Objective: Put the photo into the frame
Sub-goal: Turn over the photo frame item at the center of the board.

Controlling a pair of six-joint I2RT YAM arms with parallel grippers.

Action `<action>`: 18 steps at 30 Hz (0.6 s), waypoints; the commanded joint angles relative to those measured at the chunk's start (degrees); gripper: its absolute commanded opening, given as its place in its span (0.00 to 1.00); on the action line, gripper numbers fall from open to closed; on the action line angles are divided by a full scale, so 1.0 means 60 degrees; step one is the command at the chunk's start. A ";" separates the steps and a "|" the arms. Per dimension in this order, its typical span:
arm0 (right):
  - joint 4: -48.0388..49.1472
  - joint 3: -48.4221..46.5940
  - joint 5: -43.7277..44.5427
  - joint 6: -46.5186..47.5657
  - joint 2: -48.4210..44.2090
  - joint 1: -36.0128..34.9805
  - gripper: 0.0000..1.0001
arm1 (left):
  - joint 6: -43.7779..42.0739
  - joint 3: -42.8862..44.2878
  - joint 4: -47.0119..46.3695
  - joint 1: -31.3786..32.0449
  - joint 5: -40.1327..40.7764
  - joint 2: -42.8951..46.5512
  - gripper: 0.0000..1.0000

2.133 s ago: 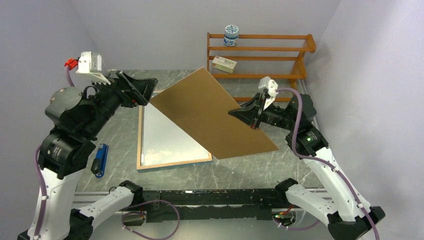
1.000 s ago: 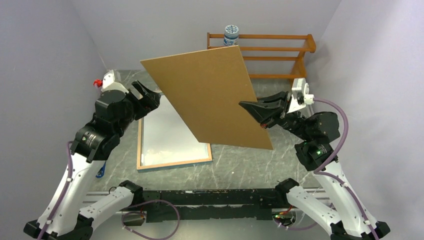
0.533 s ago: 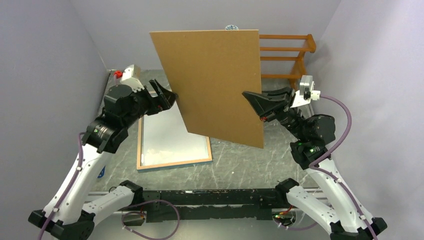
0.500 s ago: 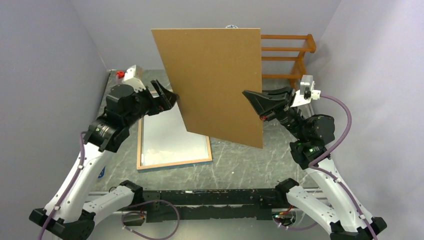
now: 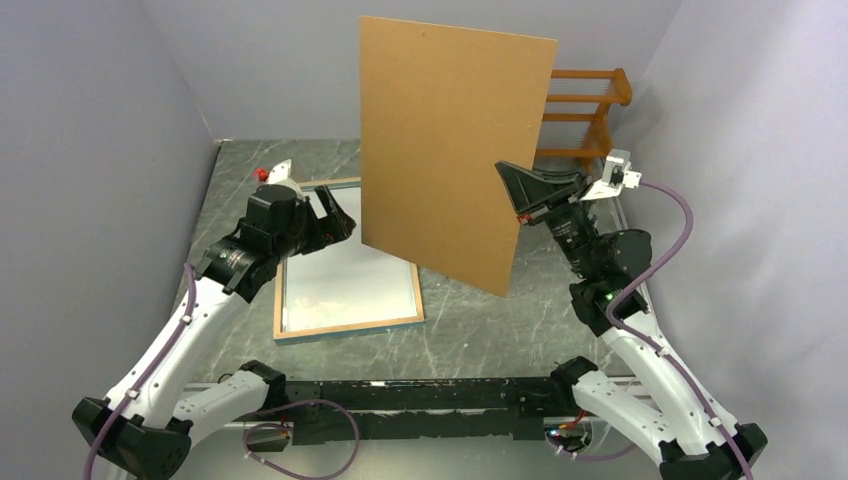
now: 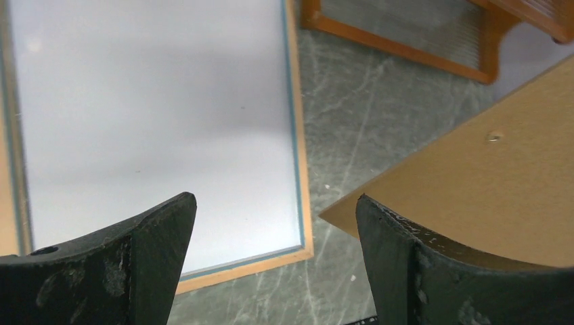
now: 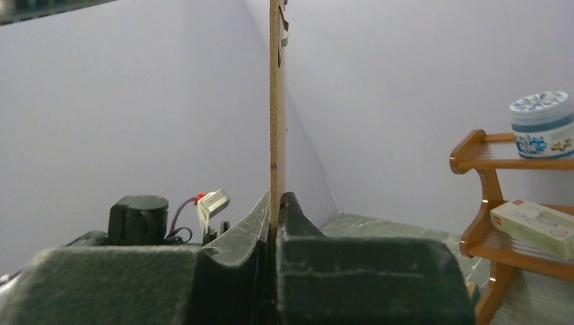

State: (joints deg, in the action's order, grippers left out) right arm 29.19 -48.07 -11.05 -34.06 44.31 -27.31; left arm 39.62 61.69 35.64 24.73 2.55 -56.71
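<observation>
The frame lies back-up on the table, its light wood rim around a pale white surface; I cannot tell whether that is the photo's white back or the pane. My right gripper is shut on the right edge of a plain brown backing board, held nearly upright above the frame's right side. In the right wrist view the board runs edge-on between the closed right gripper. My left gripper hangs open over the frame's far end, and the left gripper holds nothing.
An orange-brown wooden shelf rack stands at the back right, partly hidden by the board. It carries a round tin and a small box. Grey walls close in on the left, back and right.
The right gripper has swung the board from a low tilt up to nearly vertical and to the right. The left arm has dropped lower over the frame, still open.
</observation>
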 commanded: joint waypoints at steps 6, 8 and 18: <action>0.0672 0.0073 0.1327 -0.1202 0.0203 -0.0019 0.00 | 0.0252 0.0296 0.0647 -0.0021 0.1691 0.0213 0.94; 0.0519 -0.0001 0.1343 -0.1375 0.0278 -0.0019 0.00 | -0.0187 0.0415 0.0275 -0.0020 0.1200 0.0222 0.94; 0.0306 -0.0316 0.1106 -0.1834 0.0264 -0.0009 0.00 | -0.0806 0.0789 -0.1098 -0.1359 -0.3658 -0.0231 0.94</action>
State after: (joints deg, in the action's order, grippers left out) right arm 24.97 -46.50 -4.97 -42.22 47.79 -27.31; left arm 35.81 64.16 35.16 22.24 -2.35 -56.42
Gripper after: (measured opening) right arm 0.030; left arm 0.942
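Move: The right hand holds the brown backboard upright by its right edge, with the board's lower near-left corner about 27 cm to its left, 3 cm ahead and 27 below. The frame's middle is some 11 cm ahead, 32 left and 47 below, and the shelf is roughly 33 ahead, 8 right and 35 below. From the open left hand that corner is about 4 cm right, 1 back and 6 below, while the frame's middle lies 7 ahead, straight below at 26 cm. Keeping its pinch on the backboard's right edge, the right hand lowers it about 4 cm while carrying it some 3.5 cm forward, tipping it down by about 15 degrees so that the lower edge swings back, and slows almost to a stop. The left hand hovers open by the board's lower near-left corner: it swings about 3 cm left with a slight dip and a small counter-clockwise turn, then comes back right, turning back clockwise and rising to end a little higher than it began, without taking the board. ##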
